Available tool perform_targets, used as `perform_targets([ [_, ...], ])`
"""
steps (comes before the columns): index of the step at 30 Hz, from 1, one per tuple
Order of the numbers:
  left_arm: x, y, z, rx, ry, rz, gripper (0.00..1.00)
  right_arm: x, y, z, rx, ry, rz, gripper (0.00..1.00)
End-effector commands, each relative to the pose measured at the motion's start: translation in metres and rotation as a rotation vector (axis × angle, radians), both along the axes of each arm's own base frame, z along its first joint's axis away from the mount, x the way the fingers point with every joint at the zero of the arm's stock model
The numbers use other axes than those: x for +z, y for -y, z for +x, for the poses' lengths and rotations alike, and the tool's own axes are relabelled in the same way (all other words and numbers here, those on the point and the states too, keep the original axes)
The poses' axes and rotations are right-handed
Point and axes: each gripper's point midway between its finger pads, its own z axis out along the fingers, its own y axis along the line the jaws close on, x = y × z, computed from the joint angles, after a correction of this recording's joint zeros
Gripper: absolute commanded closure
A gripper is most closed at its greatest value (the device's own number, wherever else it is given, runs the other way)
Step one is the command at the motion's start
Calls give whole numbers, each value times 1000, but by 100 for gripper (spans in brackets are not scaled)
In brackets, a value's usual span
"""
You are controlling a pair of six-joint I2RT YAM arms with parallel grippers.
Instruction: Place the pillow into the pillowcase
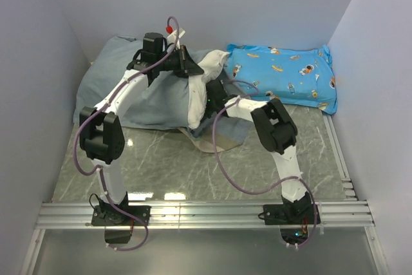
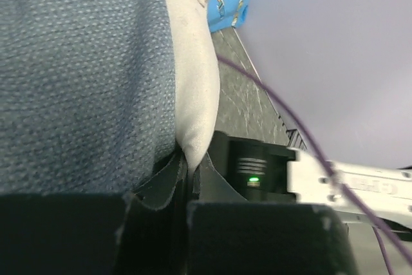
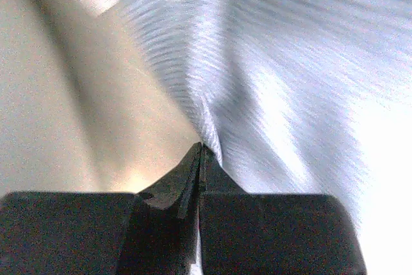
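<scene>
The grey-blue pillowcase lies bunched at the back left. The white pillow sticks out of its right end, with a loose tan-and-grey flap of the case on the table below it. My left gripper is at the pillow's far edge. In the left wrist view it is shut on a tapering fold of the pillow, with the pillowcase against its left finger. My right gripper presses into the pillow's right side, and up close it is shut on a ridge of pale woven cloth beside tan cloth.
A bright blue cartoon-print cushion lies at the back right against the wall, and its corner shows in the left wrist view. The right arm's wrist is close beside the left gripper. Walls close in both sides. A metal rail runs along the near edge.
</scene>
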Motion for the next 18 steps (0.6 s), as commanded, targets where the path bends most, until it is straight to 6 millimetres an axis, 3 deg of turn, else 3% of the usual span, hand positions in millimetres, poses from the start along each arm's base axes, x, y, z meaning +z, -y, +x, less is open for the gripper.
perform_targets([
  [1, 37, -17, -1, 65, 80, -17, 100, -4, 85, -31, 32, -29, -355, 100],
  [3, 36, -22, 1, 90, 84, -6, 100, -15, 120, -39, 49, -74, -443, 100],
  [4, 38, -23, 2, 98, 97, -9, 100, -16, 152, -36, 9, -82, -485, 100],
  [7, 37, -24, 0, 107, 100, -7, 100, -12, 197, -40, 39, -93, -603, 100],
  [10, 33, -24, -1, 96, 91, 2, 100, -11, 224, -50, 86, -81, -666, 100],
  [14, 24, -21, -4, 80, 77, 3, 100, 0, 213, -41, 134, -15, -621, 100],
  [18, -3, -18, -9, 72, 34, 30, 100, 12, 200, -32, 160, 30, -600, 99],
])
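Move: The right hand, low at the right side of the pillow and fingers shut on the pillowcase's hem, takes that hem to a bare spot about 19 cm to its right and 3 cm back, level with it. The white pillow's exposed part is roughly 4 cm ahead, straight in line, some 9 cm above; the blue cushion is 11 cm ahead and 34 cm right. From the raised left hand, pinching the pillow's edge with the case, the hem is level ahead, 4 cm right, about 24 cm below. The right hand keeps its pinch on the pillowcase's hem and drags it quickly to the right, about 19 cm and level, out from beside the pillow towards the bare spot in front of the blue cushion, drifting slightly back while its fingers swing some 30 degrees to point more steeply down, then it all but stops. The left hand keeps the pillow's edge and case pinched up as a counterhold, easing left a little and then sinking about 2.5 cm. ##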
